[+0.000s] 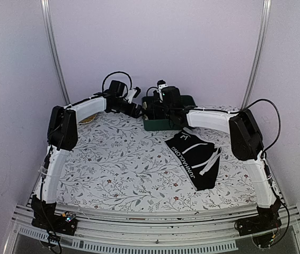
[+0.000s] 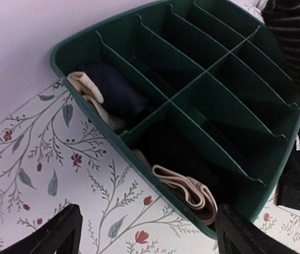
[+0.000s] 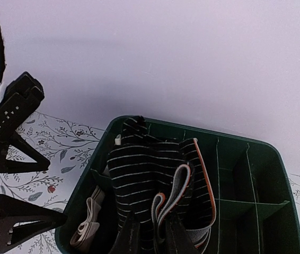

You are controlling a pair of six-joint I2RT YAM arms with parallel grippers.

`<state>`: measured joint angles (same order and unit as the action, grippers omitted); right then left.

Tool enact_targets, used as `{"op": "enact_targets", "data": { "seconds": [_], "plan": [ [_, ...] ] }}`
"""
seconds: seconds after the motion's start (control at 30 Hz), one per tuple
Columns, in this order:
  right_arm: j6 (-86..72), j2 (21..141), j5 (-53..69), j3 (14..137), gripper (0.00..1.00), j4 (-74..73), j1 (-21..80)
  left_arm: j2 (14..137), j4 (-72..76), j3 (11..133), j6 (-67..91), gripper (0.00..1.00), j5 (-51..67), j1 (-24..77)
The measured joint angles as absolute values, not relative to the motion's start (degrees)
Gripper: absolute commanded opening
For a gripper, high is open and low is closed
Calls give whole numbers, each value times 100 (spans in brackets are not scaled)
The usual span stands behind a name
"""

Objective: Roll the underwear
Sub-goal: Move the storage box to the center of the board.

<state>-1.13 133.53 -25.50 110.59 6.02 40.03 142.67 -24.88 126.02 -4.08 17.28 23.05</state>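
A black underwear with thin white stripes and a grey and orange waistband (image 3: 144,174) hangs bunched over the green divided bin (image 3: 256,211), with my right gripper (image 3: 152,235) shut on its lower part. The same piece shows at the upper right of the left wrist view as striped underwear (image 2: 298,42). A second black underwear with white trim and white waistband lettering (image 1: 195,156) lies flat on the table, right of centre. My left gripper (image 2: 147,235) is open above the cloth beside the bin's near left corner, holding nothing.
The bin (image 2: 203,90) stands at the back centre against the wall. Its left compartments hold rolled garments: a navy one (image 2: 115,92) and beige-banded ones (image 2: 190,190). The other compartments look dark. A floral cloth (image 1: 118,164) covers the table.
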Motion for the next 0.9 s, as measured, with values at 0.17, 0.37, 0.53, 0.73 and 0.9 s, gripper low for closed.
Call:
{"op": "enact_targets", "data": {
  "seconds": [0.17,0.37,0.53,0.73,0.9],
  "plan": [
    [-165,13780,-2762,11426,2,711,4005,14523,-2477,13148,-637,88,1332,2383],
    [-263,13576,-3037,10982,2,980,4005,14818,-2480,13378,-1177,83,548,2692],
    [-353,12954,-3177,10038,2,1131,4005,14903,-2482,13498,-1594,58,139,3006],
    [-368,12368,-3317,9555,1,1337,4005,14844,-2729,13502,-2053,38,204,3240],
    [-368,12051,-3385,9380,2,1463,4005,14730,-3162,13500,-2438,29,484,3323]
  ]
}}
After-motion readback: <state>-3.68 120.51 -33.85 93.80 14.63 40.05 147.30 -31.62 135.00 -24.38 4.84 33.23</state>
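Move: The storage box, its middle about 19 cm right, 3 cm ahead and 6 cm below the left hand, has its near-left corner only some 3 cm right and 5 cm back of that hand. The near-left roll lies about 6 cm right and 2 cm back, the far-left roll 5 cm right and 7 cm ahead. From the right hand, still holding its rolled underwear above the box, the box's middle is about 8 cm right, 4 cm ahead and 15 cm lower. Bring the left gripper over the box's left wall to the near-left compartment: a short reach forward, then about 7 cm right and back some 5 cm, turning the wrist roughly 25 degrees with its left side rising while the fingers close to a third open around the tan waistband by the near-left corner. Keep the right grip on the rolled underwear; dip it slightly, draw it right and back, then raise it about 6 cm. ##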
